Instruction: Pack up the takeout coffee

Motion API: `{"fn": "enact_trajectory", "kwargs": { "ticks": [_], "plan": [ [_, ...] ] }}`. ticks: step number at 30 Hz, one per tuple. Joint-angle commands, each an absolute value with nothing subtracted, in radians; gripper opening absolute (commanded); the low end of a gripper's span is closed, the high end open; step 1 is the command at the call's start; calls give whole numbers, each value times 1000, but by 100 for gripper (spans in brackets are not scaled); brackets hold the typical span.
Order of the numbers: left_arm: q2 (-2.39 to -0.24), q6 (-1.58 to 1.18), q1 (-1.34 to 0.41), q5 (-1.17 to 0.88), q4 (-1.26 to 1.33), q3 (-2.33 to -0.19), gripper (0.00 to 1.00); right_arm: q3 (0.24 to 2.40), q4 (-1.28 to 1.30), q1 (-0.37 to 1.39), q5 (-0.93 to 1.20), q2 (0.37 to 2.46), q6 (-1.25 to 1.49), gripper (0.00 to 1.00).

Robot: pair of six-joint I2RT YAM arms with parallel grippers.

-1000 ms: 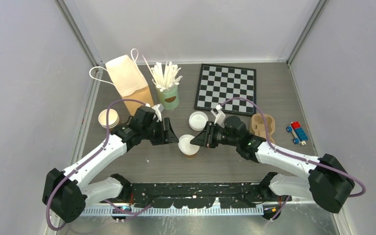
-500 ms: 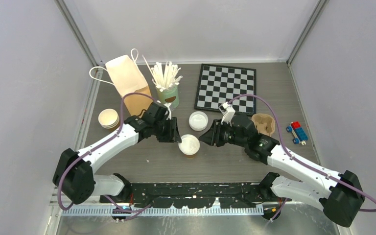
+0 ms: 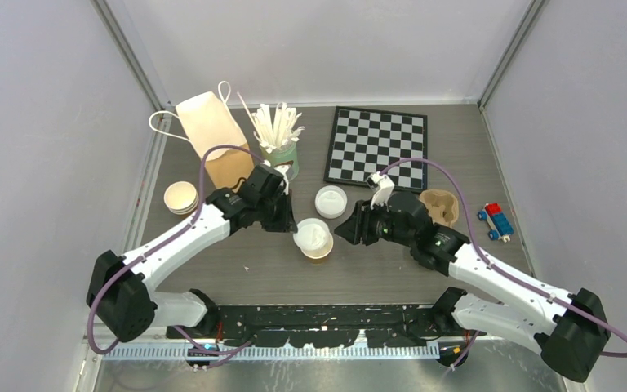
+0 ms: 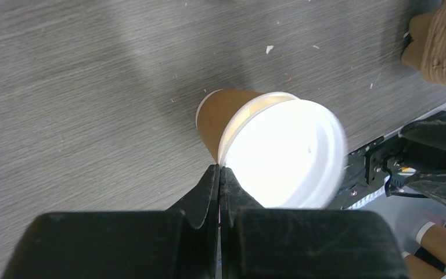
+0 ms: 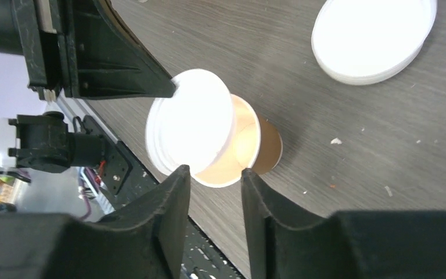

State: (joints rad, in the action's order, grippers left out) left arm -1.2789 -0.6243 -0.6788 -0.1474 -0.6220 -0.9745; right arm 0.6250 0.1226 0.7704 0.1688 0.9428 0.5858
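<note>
One tan paper cup (image 3: 320, 251) stands mid-table, its cream inside showing (image 5: 250, 145). A white lid (image 3: 312, 233) lies askew on it, shifted toward my left arm (image 4: 284, 151) (image 5: 189, 125). My left gripper (image 3: 292, 227) (image 4: 219, 168) is shut, its tips pinching the lid's rim. My right gripper (image 3: 344, 231) (image 5: 215, 171) is open on the cup's other side. The cup's near rim sits just between its tips, untouched. A spare white lid (image 3: 331, 201) (image 5: 371, 38) lies behind the cup. More tan cups (image 3: 180, 197) are stacked at the left.
A paper bag (image 3: 212, 135) and a mint-green can of white sticks (image 3: 280, 159) stand behind my left arm. The brown pulp tray (image 3: 439, 206) (image 4: 441, 40) sits right of my right gripper. A chessboard (image 3: 377, 147) lies at the back and a toy (image 3: 496, 220) at the far right.
My left gripper has shut, its tips at the lid. The right gripper's jaws have widened and drawn back from the cup. The lid has slipped from level to askew, toward the left arm.
</note>
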Motion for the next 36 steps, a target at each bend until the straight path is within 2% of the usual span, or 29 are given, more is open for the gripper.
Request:
{"fn": "enact_trajectory", "kwargs": {
  "ticks": [1,4,7,8,9,11,14,20,30,36],
  "plan": [
    [-1221,-637,-680,-113,-657,-1046,0,671,43,769,152,884,462,52],
    [-1185,-685,-662,-160,-672,-1063,0,637,-95,770,218,836,330,67],
    [-1133,-772,-623,-307,-614,-1046,0,519,-356,769,359,760,149,79],
    [-1115,-807,-613,-350,-585,-1037,0,477,-448,771,404,736,76,87],
    [-1099,-838,-603,-387,-567,-1030,0,433,-548,773,428,716,20,88],
    [-1073,-897,-595,-440,-533,-1019,0,381,-698,773,433,696,-75,88],
    [-1045,-998,-594,-515,-465,-994,0,372,-772,774,458,718,-201,88],
    [-999,-1302,-592,-637,-108,-824,0,323,-1033,784,484,812,-300,89],
    [-969,-1482,-592,-619,141,-713,0,329,-1144,837,449,925,-341,90],
    [-979,-1477,-592,-613,136,-713,0,339,-1066,855,429,924,-379,90]
  ]
}}
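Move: The left hand already pinches the lid by its left edge over the cup; the lid's middle lies about 4 cm right of that hand, 1 cm back and 1 cm below. The cup stands about 5 cm to the hand's right, 2 cm back and 7 cm below, the lid stack 9 cm ahead, 9 cm right and 12 cm below. From the right hand the held lid is some 5 cm left, 1 cm ahead and 5 cm lower. Up from the cup by about 13 cm, the shut left fingers carry the lid, drifting right towards the other hand and rolling some 50 degrees until they point almost level to the right. The right hand rises just as far, swings from pointing down to pointing left and slightly up, and opens wide around the lid, without closing. ##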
